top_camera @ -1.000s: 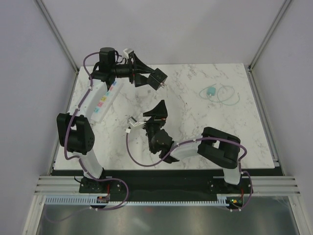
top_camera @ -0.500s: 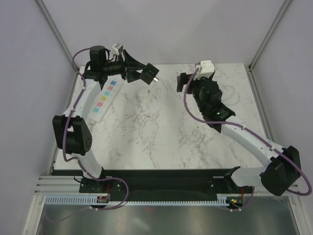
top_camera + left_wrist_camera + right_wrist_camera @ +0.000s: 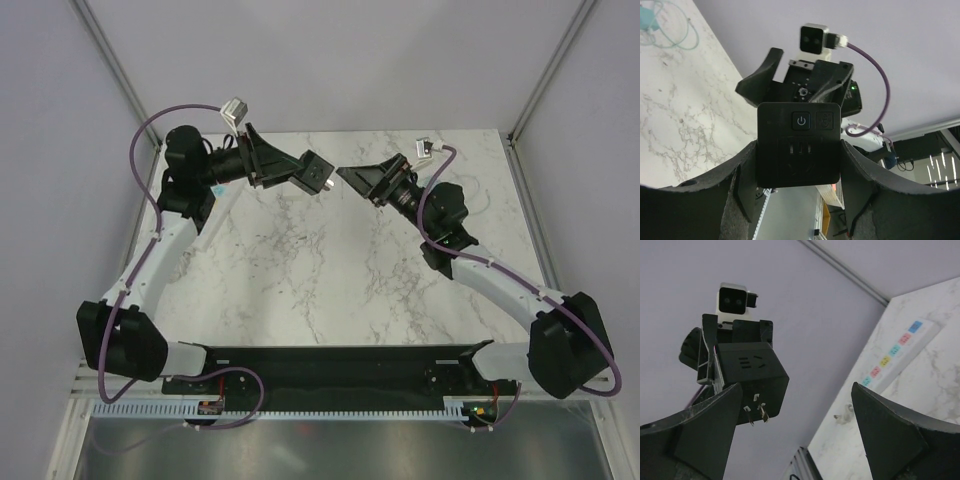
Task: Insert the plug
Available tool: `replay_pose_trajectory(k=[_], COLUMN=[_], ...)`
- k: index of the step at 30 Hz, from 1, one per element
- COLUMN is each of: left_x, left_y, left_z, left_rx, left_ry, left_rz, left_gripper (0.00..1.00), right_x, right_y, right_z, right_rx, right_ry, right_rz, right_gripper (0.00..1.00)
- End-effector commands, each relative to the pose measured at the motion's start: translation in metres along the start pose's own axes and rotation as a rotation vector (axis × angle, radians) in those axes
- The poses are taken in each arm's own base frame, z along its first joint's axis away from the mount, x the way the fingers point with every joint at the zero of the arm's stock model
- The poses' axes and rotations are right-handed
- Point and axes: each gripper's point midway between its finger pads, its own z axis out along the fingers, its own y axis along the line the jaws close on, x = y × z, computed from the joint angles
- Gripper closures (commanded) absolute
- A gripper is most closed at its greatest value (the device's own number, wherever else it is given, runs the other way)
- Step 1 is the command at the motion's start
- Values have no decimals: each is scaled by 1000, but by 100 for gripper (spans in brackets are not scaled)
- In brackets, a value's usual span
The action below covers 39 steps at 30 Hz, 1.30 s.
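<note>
The plug [image 3: 318, 172] is a black cube with metal prongs [image 3: 755, 412], held in the air over the back of the table. My left gripper [image 3: 306, 172] is shut on its sides. In the left wrist view the plug's [image 3: 799, 145] face with a power button and socket slots fills the space between the fingers [image 3: 747, 190]. My right gripper [image 3: 358, 180] hangs just right of the plug, open and pointing at it, with nothing between its fingers. Seen from the right wrist, the white power strip [image 3: 900, 352] with coloured sockets lies on the marble table [image 3: 330, 270].
A teal cable coil [image 3: 655, 22] lies on the table's back right part. Grey walls and metal frame posts [image 3: 115, 70] close in the table at the back and sides. The left arm covers most of the strip from above.
The right arm has risen and turned, its open gripper now facing the plug. The left arm has stretched out, carrying the plug slightly higher.
</note>
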Motion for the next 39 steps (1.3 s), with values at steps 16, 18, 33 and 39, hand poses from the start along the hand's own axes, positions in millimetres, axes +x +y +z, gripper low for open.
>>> replay_pose_trajectory(k=[16,18,33,39], left_x=[3,4,15,32], left_y=[-57,-60,-62,-65], left_z=[-5,-3,0,1], left_rx=[136,141,158,177], left_ry=[-83,-86,-84,-43], left_rz=[84,84,77,57], left_gripper=[98,98,98,98], right_x=[-10,-10,19,16], right_y=[93,90,113,123], right_z=[-24,-19,-10,-15], right_rx=[-459,-434,-511,-536], right_ry=[-5,-3,39,32], right_rz=[59,47,65,42], right_gripper=[2,2,19,53])
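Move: The plug is in the left gripper, its middle about 3 cm to the right and 1 cm ahead of the left hand point, prongs facing the open right gripper. That right gripper is some 11 cm to the left hand's right, 3 cm farther out and 3 cm lower. From the right hand point, the plug is about 8 cm to the left, 2 cm nearer the base and 3 cm higher. Bring the open right gripper back and up, turning it some 25 degrees so its fingers swing leftward and tip up, then left to straddle the plug; close and pinch its sides at the prong end. Meanwhile keep the left grip and ease the plug about 4 cm back and 3 cm up, slightly right. ##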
